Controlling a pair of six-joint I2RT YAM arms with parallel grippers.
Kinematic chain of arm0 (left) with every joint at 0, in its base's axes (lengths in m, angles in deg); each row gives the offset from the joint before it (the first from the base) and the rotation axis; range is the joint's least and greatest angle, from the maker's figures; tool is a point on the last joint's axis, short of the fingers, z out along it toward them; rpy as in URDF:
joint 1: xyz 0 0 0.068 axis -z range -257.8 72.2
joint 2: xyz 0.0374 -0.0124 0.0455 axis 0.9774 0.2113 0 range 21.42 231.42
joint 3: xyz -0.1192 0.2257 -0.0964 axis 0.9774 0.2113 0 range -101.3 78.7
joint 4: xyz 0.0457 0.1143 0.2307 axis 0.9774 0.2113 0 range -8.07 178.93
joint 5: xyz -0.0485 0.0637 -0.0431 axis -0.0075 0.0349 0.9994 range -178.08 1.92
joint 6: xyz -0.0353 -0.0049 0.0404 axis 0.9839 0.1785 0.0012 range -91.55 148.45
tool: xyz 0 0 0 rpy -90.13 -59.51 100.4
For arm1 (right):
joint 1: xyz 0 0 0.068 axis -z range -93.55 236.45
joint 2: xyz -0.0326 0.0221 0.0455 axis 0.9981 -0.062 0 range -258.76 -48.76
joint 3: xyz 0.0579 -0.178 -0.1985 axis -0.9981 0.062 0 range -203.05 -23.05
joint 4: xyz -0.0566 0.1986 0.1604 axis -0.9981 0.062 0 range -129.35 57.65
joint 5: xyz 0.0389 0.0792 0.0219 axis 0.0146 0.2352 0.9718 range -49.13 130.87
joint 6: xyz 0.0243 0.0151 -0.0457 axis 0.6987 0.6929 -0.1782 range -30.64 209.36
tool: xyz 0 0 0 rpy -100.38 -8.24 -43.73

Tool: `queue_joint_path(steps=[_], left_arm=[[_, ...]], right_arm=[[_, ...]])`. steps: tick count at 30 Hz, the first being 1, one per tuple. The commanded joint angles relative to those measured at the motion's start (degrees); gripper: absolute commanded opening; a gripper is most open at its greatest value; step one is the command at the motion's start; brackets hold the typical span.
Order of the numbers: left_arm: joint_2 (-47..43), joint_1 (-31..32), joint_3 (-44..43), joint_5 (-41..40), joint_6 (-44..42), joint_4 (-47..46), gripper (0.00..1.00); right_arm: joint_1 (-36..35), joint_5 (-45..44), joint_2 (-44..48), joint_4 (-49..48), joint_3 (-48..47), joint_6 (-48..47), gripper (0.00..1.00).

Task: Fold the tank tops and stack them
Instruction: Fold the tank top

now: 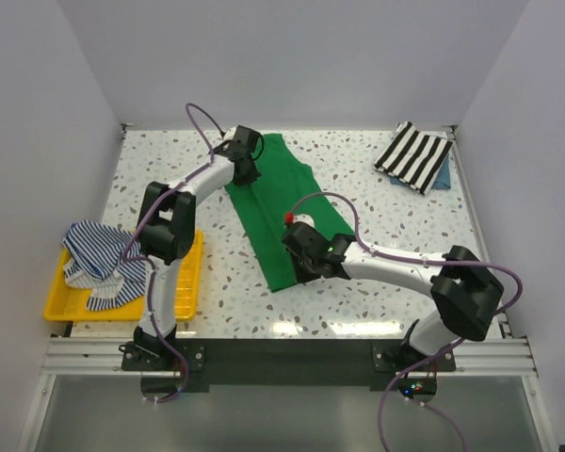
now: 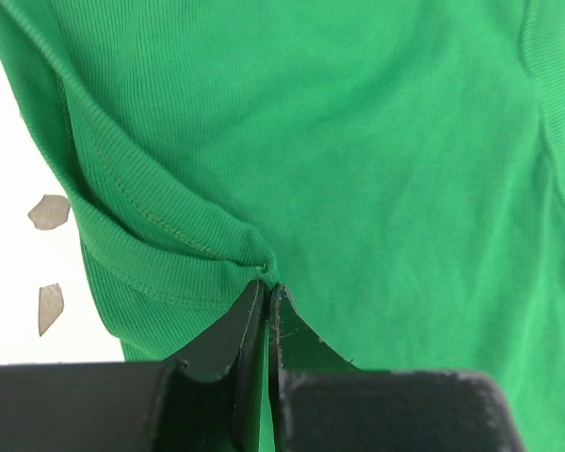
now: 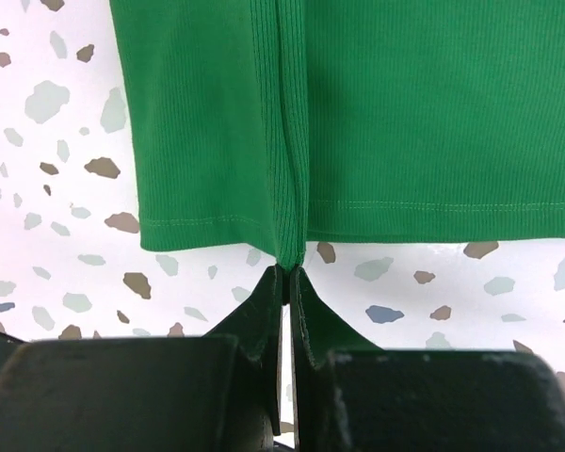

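A bright green tank top (image 1: 264, 217) lies stretched diagonally across the middle of the speckled table. My left gripper (image 1: 247, 174) is at its far end, shut on a bunched fold of ribbed green edge (image 2: 254, 254), with the left gripper (image 2: 266, 284) tips pinching the cloth. My right gripper (image 1: 304, 264) is at the near end, shut on the hem. In the right wrist view the right gripper (image 3: 289, 270) tips pinch a narrow pleat of the green hem (image 3: 287, 235) just above the table. A navy-and-white striped tank top (image 1: 94, 264) lies crumpled in the tray at the left.
The yellow plastic tray (image 1: 186, 282) sits at the table's left near edge beside the left arm's base. A folded black-and-white wide-striped cloth (image 1: 412, 155) rests at the back right corner on something blue. White walls close in the table on three sides.
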Motion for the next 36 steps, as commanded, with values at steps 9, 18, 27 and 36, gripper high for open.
queue_joint_path(steps=[9, 18, 27, 36], left_arm=[[1.60, -0.53, -4.03, -0.21, -0.80, -2.27, 0.00], [3.80, -0.36, -2.02, 4.36, -2.47, -6.32, 0.06], [0.90, -0.36, -1.57, 2.70, -3.61, -6.32, 0.41], [-7.79, -0.36, 0.70, 0.24, -2.74, -7.46, 0.54]], right_arm=[[0.73, -3.32, -2.26, 0.48, 1.62, 0.37, 0.00], [0.99, -5.43, -2.01, 0.31, 5.04, 1.60, 0.00], [0.99, -8.85, 4.23, 4.43, 3.22, 1.69, 0.36], [-1.21, -7.82, 5.41, 4.62, -4.95, -1.82, 0.34]])
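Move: The left hand still pinches the turned-over side of the green tank top near the armhole, and its laying spot is about 2 cm to the right, 1 cm ahead and 3 cm below. The tank top's middle is roughly 9 cm right of that hand and 6 cm back. The right hand holds the hem end. Its laying spot is some 4 cm right, level fore and aft, and 4 cm below, while the new fold's bottom corner lies about 7 cm to its left and 1 cm back. Both hands carry the pinched edge rightwards and down onto the tank top's body, the right by about 4 cm each way and tilting slightly, the left with a smaller slant of about 2 cm that starts after a short hold. Low over the fabric both grippers open partway and let go of the edge, then lift clear, the left straight up some 4 cm, the right by about 8 cm while swinging back a little to the left. ##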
